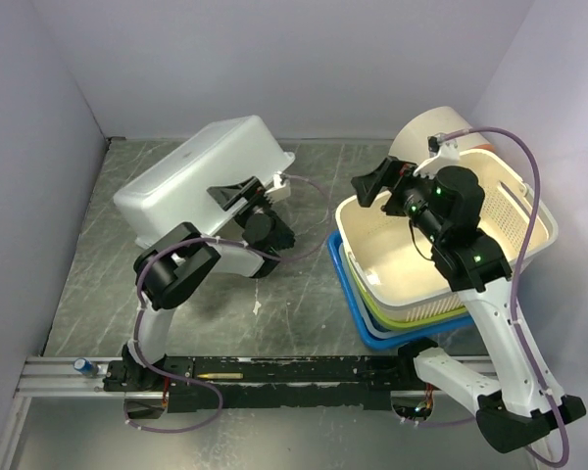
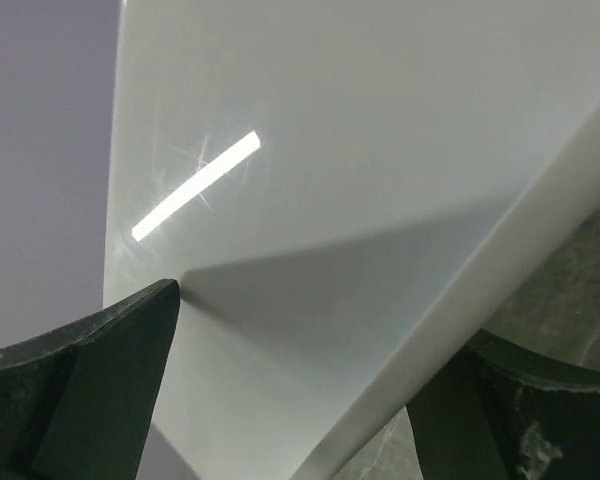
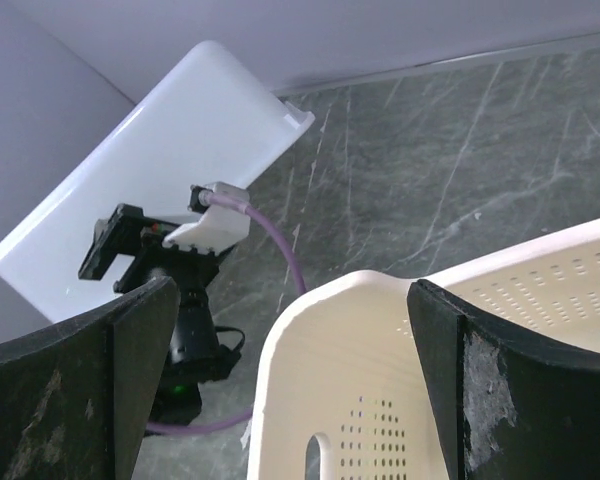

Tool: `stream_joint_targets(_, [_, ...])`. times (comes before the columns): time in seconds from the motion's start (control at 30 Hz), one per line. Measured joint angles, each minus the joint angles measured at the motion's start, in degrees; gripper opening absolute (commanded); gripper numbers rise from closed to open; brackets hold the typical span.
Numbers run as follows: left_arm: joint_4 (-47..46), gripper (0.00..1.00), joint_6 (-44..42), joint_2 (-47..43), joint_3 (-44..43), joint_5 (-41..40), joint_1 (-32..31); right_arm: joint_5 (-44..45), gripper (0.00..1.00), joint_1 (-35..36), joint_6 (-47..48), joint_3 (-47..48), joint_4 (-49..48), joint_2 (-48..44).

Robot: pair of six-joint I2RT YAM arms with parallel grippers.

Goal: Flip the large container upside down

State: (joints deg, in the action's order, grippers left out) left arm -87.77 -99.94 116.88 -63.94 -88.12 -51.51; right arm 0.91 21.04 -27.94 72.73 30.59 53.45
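The large container [image 1: 201, 171] is a white plastic tub at the back left, tipped over so that its smooth outside faces up. My left gripper [image 1: 240, 191] is at its near right side, jaws open. In the left wrist view the container's wall [image 2: 330, 150] fills the frame. Its rim runs down between the spread fingers of the left gripper [image 2: 300, 400], with the right finger tucked behind it. The right wrist view shows the container [image 3: 160, 160] behind the left arm. My right gripper [image 1: 369, 189] hangs open above the corner of a cream basket [image 3: 310, 330], holding nothing.
The cream perforated basket [image 1: 529, 235] sits nested in a green one and a blue tray [image 1: 345, 284] on the right. A pale round lid [image 1: 426, 132] leans at the back right. A pencil [image 1: 220, 375] lies on the base rail. Walls close in on three sides.
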Motion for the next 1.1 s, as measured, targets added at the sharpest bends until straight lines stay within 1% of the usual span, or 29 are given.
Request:
stream_joint_targets(0.1, [0.02,0.93,2.12,0.26,1.9,-0.02,3.41,-1.66,1.0,0.0,-0.37,-0.57,-1.01,1.31])
stream_joint_targets(0.23, [0.0,0.93,4.57,1.42,2.1,-0.22,7.54,-4.11,1.0,0.0,-1.27,-1.68,-2.99,3.43])
stream_joint_targets(0.4, [0.02,0.93,5.92,4.04,2.1,-0.22,9.4,-8.46,1.0,0.02,-2.69,-2.14,-5.44,6.8])
stream_joint_targets(0.6, [0.0,0.93,7.13,4.15,1.42,-0.15,8.52,-13.16,1.0,0.0,-3.93,-2.29,-7.98,10.01])
stream_joint_targets(0.7, [0.02,0.94,9.05,3.08,1.2,0.28,6.86,-16.39,1.0,0.02,-5.51,-4.37,-12.74,9.97])
stream_joint_targets(0.9, [0.0,0.94,14.8,-3.06,0.98,2.51,2.23,-21.16,1.0,0.55,-9.44,-12.35,-27.17,8.87])
stream_joint_targets(1.1, [-0.11,0.94,18.36,-7.69,-1.77,6.38,-1.07,-22.51,1.0,0.7,-10.62,-13.4,-37.97,7.3])
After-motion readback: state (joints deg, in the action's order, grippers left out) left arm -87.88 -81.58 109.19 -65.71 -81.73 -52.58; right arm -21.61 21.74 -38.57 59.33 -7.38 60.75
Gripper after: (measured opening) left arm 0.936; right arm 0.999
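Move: The large container, tipped over with its near right rim still raised, has its middle about 6 cm to my left hand's left, 4 cm ahead and some 6 cm below; that rim lies between my open fingers. From my right hand the container is about 33 cm left, 12 cm ahead and 25 cm down. The cream basket sits 16 cm to my right hand's right, level fore and aft, 22 cm below; the white tub is about 18 cm ahead and 20 cm right, 28 cm below. With the raised rim between its open fingers, my left hand pushes left about 6 cm while sinking some 4 cm and easing forward, letting the container down, then comes free to the right and climbs about 9 cm, fingers tipping up. My open right hand sweeps left some 9 cm towards the container, first dipping, then rising and tipping up, as it turns about 20 degrees counter-clockwise. ##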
